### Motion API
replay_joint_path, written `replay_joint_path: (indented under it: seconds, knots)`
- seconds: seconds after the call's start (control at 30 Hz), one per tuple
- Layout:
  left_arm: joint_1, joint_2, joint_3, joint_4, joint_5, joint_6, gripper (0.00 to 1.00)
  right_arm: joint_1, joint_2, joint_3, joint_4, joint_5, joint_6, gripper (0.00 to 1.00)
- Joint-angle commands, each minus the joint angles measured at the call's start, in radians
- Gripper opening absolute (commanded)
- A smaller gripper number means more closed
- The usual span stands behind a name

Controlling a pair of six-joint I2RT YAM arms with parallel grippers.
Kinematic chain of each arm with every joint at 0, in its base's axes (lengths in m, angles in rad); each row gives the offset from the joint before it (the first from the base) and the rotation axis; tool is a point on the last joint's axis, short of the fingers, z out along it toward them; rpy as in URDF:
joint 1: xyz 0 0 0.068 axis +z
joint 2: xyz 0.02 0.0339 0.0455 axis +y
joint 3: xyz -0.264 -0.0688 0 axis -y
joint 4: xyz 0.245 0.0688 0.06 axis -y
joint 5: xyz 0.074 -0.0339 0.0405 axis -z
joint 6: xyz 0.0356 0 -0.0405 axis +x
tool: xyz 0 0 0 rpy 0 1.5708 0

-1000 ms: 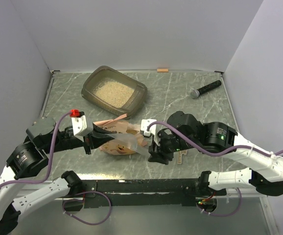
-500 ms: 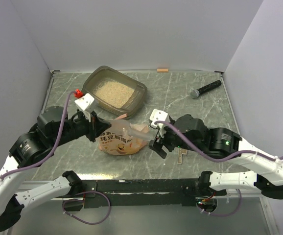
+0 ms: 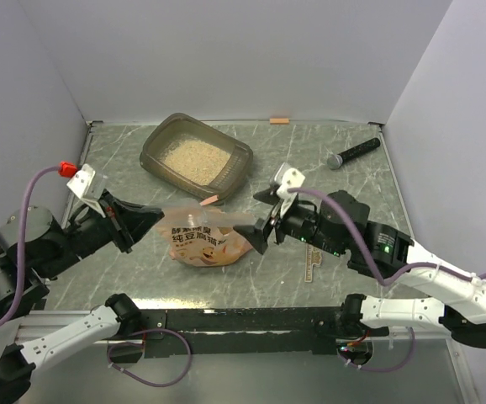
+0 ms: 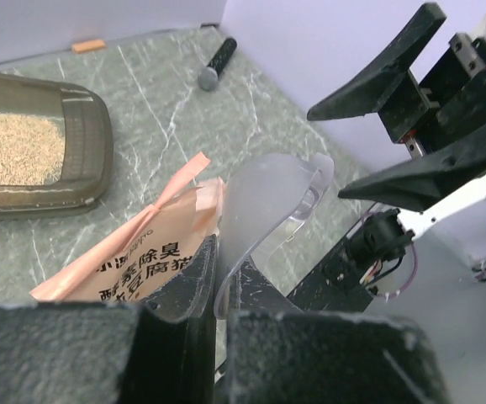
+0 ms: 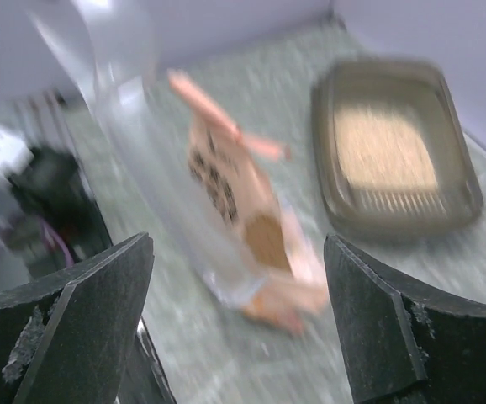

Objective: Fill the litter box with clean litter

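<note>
The litter box (image 3: 197, 160) stands at the back left of centre with beige clean litter (image 3: 194, 157) inside; it also appears in the left wrist view (image 4: 83, 160) and the right wrist view (image 5: 394, 151). The orange-pink pouch (image 3: 199, 241) lies on the table between the arms, print up (image 4: 142, 257) (image 5: 243, 210). My left gripper (image 3: 150, 219) (image 4: 218, 282) is shut on a translucent plastic scoop (image 4: 268, 202) that reaches over the pouch (image 3: 226, 224). My right gripper (image 3: 261, 216) (image 5: 239, 337) is open at the scoop's tip, which is still between its fingers.
A black microphone-like stick (image 3: 354, 152) (image 4: 216, 63) lies at the back right. A small orange piece (image 3: 278, 120) sits by the back wall. A pale ruler-like strip (image 3: 312, 263) lies under the right arm. Walls close in the table on three sides.
The right gripper opened, let go and moved up and toward the back. The left arm pulled back to the left with the scoop. The pouch still bulges.
</note>
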Motion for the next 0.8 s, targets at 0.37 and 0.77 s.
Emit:
replay_joint_path:
  seconds: [0.37, 0.77]
  knots:
    - [0.005, 0.095, -0.144, 0.34, 0.101, 0.056, 0.01, -0.401, 0.073, -0.12, 0.728, -0.583, 0.469, 0.89]
    - [0.414, 0.172, -0.373, 0.67, 0.756, 0.027, 0.01, -0.687, 0.021, -0.373, 0.934, -0.758, 0.611, 0.89]
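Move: The left hand already holds the clear scoop, high up. The litter bag stands about 11 cm ahead of this hand, 6 cm to its right and some 30 cm below; the litter box lies beyond the bag, 38 cm ahead and 3 cm right. From the empty right hand the bag is about 9 cm ahead, 14 cm left and 26 cm down, with a brown strip on the table 9 cm ahead and 18 cm right. Keeping its pinch on the scoop, the left hand carries it forward about 8 cm while sinking and shifting right some 6 cm each, towards the bag's mouth, turning slightly clockwise. The right hand, fingers staying wide open, swings forward about 10 cm, first rising and then coming back down as its wrist rolls some 30 degrees, left side up. ##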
